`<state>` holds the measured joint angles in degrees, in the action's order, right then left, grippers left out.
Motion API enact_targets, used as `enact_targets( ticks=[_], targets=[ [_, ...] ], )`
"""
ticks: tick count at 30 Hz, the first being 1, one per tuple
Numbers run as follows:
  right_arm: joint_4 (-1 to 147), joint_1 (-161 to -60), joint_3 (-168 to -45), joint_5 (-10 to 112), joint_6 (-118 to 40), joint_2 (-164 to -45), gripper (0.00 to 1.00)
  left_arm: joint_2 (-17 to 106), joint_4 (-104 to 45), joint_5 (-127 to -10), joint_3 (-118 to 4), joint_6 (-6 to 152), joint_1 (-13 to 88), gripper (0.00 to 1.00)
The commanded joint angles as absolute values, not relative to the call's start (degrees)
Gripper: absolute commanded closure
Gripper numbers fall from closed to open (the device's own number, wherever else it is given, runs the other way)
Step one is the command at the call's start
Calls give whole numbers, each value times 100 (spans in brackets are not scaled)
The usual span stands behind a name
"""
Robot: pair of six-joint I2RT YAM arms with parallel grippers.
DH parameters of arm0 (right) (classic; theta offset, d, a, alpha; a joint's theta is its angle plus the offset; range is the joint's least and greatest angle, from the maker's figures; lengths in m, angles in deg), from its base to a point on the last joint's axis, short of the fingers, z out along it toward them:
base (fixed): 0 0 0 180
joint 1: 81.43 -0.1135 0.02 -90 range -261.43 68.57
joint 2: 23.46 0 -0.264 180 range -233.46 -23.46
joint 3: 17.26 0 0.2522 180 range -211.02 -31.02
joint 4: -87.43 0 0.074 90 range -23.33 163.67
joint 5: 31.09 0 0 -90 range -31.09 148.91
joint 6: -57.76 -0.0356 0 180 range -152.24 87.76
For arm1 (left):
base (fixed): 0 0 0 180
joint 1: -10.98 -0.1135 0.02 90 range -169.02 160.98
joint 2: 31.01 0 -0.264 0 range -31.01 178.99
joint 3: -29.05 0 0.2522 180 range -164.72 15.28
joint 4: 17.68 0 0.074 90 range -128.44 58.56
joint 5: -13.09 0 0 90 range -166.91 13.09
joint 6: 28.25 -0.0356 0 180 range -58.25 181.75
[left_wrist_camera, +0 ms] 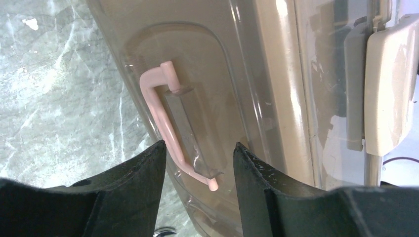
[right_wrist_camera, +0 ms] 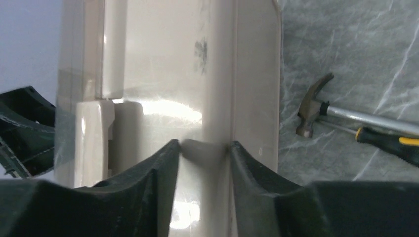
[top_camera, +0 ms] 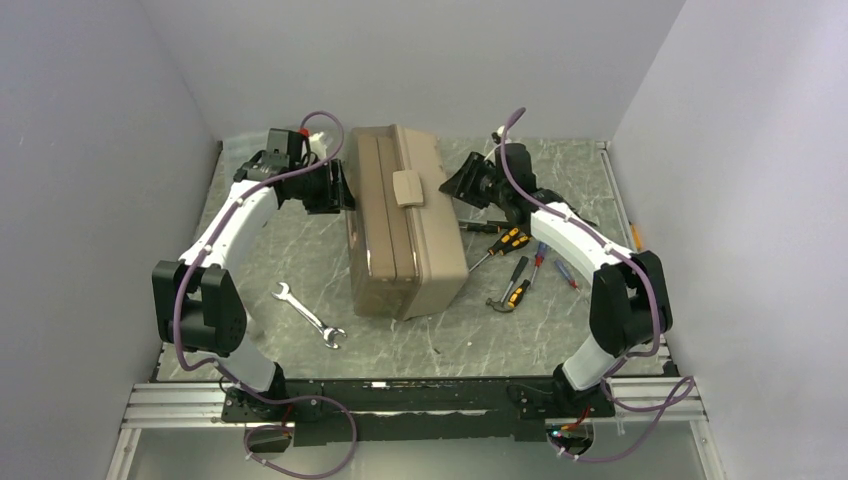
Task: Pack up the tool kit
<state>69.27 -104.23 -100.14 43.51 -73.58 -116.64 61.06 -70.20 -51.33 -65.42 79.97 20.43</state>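
Observation:
The tan toolbox lies mid-table with its cream latch facing up. Its smoky lid with the pink handle faces my left gripper. That gripper is open, and the handle's lower end sits between its fingers without touching them. My right gripper is at the box's far right edge, jaws part open and holding nothing. A steel wrench lies to the front left. A hammer and black-orange screwdrivers lie to the right.
Small red-handled tools lie among the right-hand tools, close under my right arm. Grey walls close off the table at the back and on both sides. A metal rail runs along the near edge.

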Motion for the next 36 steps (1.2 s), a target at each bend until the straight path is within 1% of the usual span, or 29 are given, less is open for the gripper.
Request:
enact_targets(
  ticks=[1,4,8,13,17,22,30,36],
  targets=[
    [6495,-10508,-9391,3936,-7205,-11891,64,6030,-6794,-4497,-6886,8283,2451,43],
    [6574,-10471,-9247,3748,-7247,-12010,66,5888,-6513,-4353,-6739,8515,2562,43],
    [6686,-10380,-9108,3569,-7307,-12288,74,5775,-6029,-4254,-6538,8881,2837,43],
    [6730,-10267,-8975,3594,-7298,-12410,79,5732,-5584,-4304,-6473,9176,3260,44],
    [6765,-10183,-8939,3500,-7246,-12558,81,5796,-5361,-4349,-6602,9314,3583,44],
    [7244,-10165,-8820,3050,-7372,-12701,82,5984,-5333,-4378,-6810,9371,3789,43],
    [7814,-10455,-8761,2734,-7789,-12883,83,6273,-5553,-4488,-7116,9241,3792,42],
    [7593,-10539,-8903,3020,-7768,-12629,82,6417,-5769,-4568,-7154,9073,3581,42]
  ],
)
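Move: The toolbox stands on its hinged side with its lid towards my left hand. Its middle is about 12 cm right of that hand, 2 cm back and 7 cm below. From my right hand the middle is some 8 cm left, 7 cm back and 7 cm below; the latch is 7 cm left, level ahead and about 5 cm above. The hammer lies on the table 6 cm right of that hand, 8 cm back and 19 cm below. With my left fingers still against the lid, I keep pushing the toolbox over to the right, carrying that hand about 15 cm across and up 8 cm before it eases down, gripper staying half open. My right hand, at the upper edge of the base, first gives way forward and right while closing most of the way. It then drops and swings back and left beside the latch side, ending roughly 16 cm lower and tipped some 20 degrees further down. ##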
